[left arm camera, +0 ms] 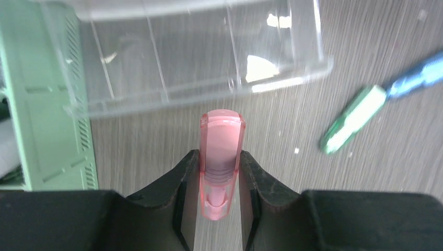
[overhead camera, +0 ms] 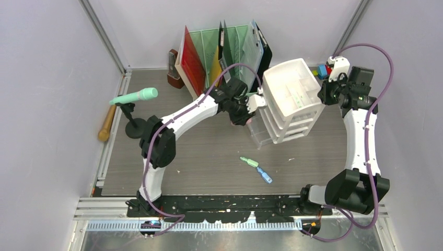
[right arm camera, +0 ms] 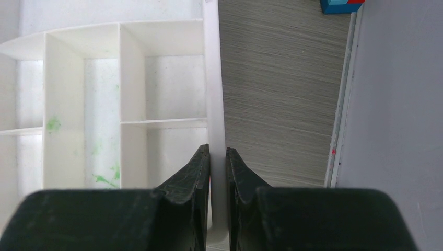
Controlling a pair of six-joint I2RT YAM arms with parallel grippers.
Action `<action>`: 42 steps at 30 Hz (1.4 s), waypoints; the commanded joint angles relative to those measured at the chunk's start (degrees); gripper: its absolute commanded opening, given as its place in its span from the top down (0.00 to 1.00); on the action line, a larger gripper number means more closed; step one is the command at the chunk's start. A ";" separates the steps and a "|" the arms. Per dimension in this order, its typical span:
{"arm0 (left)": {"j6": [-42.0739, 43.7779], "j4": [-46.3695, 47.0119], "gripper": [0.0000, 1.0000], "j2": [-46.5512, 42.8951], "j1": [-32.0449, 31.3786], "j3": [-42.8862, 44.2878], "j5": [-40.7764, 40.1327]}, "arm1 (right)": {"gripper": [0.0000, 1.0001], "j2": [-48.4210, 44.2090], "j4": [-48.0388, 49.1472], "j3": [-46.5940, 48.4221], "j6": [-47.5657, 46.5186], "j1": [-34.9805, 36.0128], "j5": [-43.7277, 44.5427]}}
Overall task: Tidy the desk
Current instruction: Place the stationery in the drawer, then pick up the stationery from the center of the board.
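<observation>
The desk [overhead camera: 209, 157] is grey-brown wood grain. My left gripper [overhead camera: 244, 116] is shut on a pink translucent highlighter [left arm camera: 222, 137] and holds it above the desk, just before the pulled-out clear drawer [left arm camera: 209, 63] of the white drawer unit [overhead camera: 292, 99]. My right gripper [overhead camera: 324, 94] is shut on the right rim [right arm camera: 214, 94] of the unit's white divided top tray. A green highlighter [overhead camera: 249, 161] and a blue one [overhead camera: 265, 175] lie on the desk in front; both also show in the left wrist view, the green one [left arm camera: 352, 119] and the blue one [left arm camera: 418, 78].
A mint-green file rack [overhead camera: 224, 52] with folders stands at the back. A brown holder [overhead camera: 174, 68] sits left of it. A mint microphone on a black stand [overhead camera: 135, 97] and a wooden stick [overhead camera: 107, 124] are at the left. Coloured blocks [overhead camera: 323, 70] lie back right.
</observation>
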 commanded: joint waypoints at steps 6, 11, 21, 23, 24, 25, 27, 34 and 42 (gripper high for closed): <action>-23.12 1.26 0.85 11.84 -0.42 18.80 6.22 | 1.00 1.12 -2.93 -3.87 2.13 0.64 -0.73; -32.01 4.75 0.84 15.38 -0.34 22.19 5.25 | 0.99 0.73 -2.89 -4.33 1.95 0.65 -0.78; -39.78 8.24 0.63 15.95 0.17 21.72 5.62 | 1.00 0.37 -2.84 -4.53 1.93 0.66 -1.21; -40.02 8.38 0.54 15.23 0.35 21.20 5.42 | 1.00 0.27 -2.86 -4.57 1.92 0.63 -1.26; -40.03 8.36 0.51 14.86 0.37 20.94 5.21 | 0.99 0.35 -2.86 -4.57 1.97 0.62 -1.28; -40.03 8.34 0.47 14.35 0.45 20.62 4.87 | 0.99 0.39 -2.87 -4.53 1.99 0.63 -1.30; -39.88 8.80 0.43 13.10 0.61 19.40 4.69 | 1.00 0.41 -2.93 -4.50 2.02 0.66 -1.37; -37.55 10.17 0.40 6.34 1.16 12.63 8.41 | 0.99 0.47 -3.10 -4.50 1.85 0.65 -1.31; -23.30 13.98 0.40 -5.15 -0.23 -6.60 14.13 | 0.99 0.55 -3.16 -4.48 1.68 0.61 -1.55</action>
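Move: Beneath and to the right of the left hand, which holds the pink highlighter, the open clear drawer lies some 7 cm right, 2 cm ahead and about 8 cm below. The white cabinet is about 18 cm right and 6 cm ahead, its middle level with the hand; the green highlighter is about 12 cm back, 3 cm right and 11 cm down. From the right hand, the drawer is roughly 21 cm left, 4 cm back and 21 cm lower. Swinging right and a little forward, the left hand carries the pink highlighter about 8 cm over the open drawer, rising slightly then sinking back, while its wrist turns some 30 degrees so the fingers aim more to the right, in under the cabinet front. It opens to let go, then withdraws back, left and slightly up, empty. The right hand stays pinching the cabinet's top rim. ##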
